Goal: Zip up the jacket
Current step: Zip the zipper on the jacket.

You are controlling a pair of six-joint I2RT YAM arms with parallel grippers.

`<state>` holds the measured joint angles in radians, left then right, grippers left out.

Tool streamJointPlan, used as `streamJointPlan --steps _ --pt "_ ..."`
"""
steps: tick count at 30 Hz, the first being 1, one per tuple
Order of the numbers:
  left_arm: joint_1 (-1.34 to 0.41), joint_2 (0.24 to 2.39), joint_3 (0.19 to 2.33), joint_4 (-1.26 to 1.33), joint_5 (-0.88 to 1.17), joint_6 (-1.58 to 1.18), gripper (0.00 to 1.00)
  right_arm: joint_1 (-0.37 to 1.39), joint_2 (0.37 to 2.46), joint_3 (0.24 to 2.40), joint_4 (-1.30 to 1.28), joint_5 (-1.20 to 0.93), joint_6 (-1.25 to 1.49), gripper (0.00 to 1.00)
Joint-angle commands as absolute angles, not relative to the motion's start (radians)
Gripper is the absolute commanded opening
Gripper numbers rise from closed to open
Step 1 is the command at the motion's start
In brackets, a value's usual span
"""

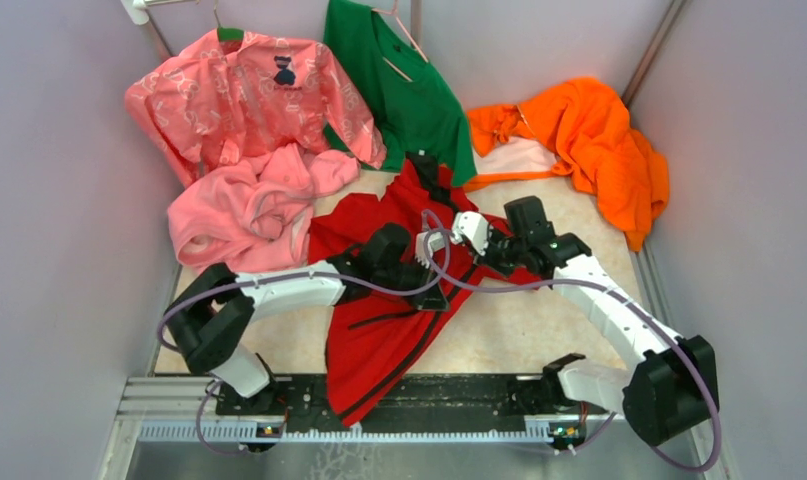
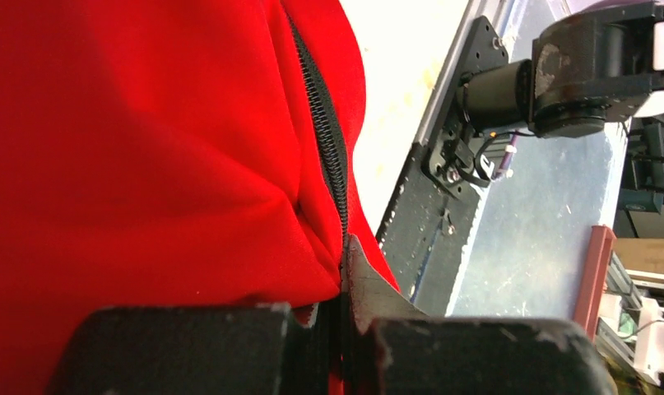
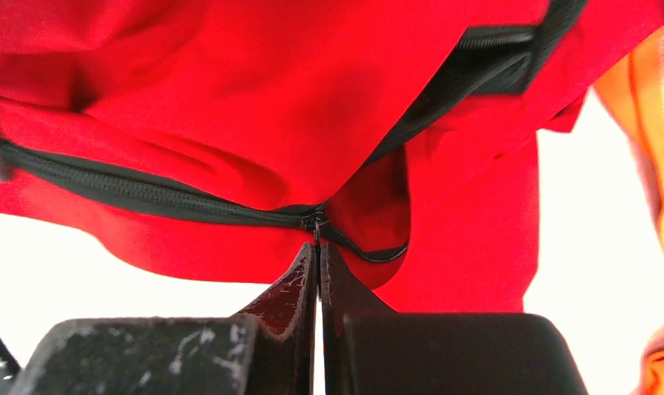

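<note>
The red jacket [image 1: 384,325] lies in the middle of the table, its dark front zipper [image 1: 409,350] running from the near edge up toward the collar. My left gripper [image 1: 434,295] is shut on the jacket's zipper edge. In the left wrist view [image 2: 343,263] the zipper tape [image 2: 328,140] runs straight into the closed jaws. My right gripper [image 1: 484,260] is farther up the zipper and is shut on the zipper pull. In the right wrist view [image 3: 318,251] the slider [image 3: 315,218] sits just above the fingertips, with joined teeth [image 3: 147,193] to its left.
A pink fleece garment [image 1: 249,205] and a pink patterned shirt [image 1: 249,100] lie at the back left. A green shirt [image 1: 409,90] hangs at the back and an orange garment [image 1: 589,140] lies at the back right. The black base rail [image 1: 429,395] runs along the near edge.
</note>
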<state>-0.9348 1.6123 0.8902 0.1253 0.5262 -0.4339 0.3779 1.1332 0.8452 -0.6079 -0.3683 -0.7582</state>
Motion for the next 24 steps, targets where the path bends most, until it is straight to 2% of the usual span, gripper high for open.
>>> streamJointPlan --steps 1,24 --pt "-0.941 1.531 0.845 -0.019 0.627 -0.48 0.0 0.426 1.152 0.892 -0.459 -0.116 -0.809 0.0" --pt "-0.923 1.191 0.648 -0.238 0.596 -0.632 0.0 0.464 1.336 1.066 -0.262 -0.021 -0.902 0.0"
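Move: The right fingers already grip the pull tab, the slider about 1 cm ahead, 1 cm left and 2 cm below; the black collar end lies some 18 cm ahead, 9 cm left and 6 cm lower. The green shirt's hem is roughly 17 cm ahead and 2 cm left. From the left hand, pinching the closed zip, the slider lies about 8 cm ahead and 8 cm right, near level. Right hand draws the pinched tab forward-left about 6 cm towards the collar; left tugs the zip left-back some 8 cm. ##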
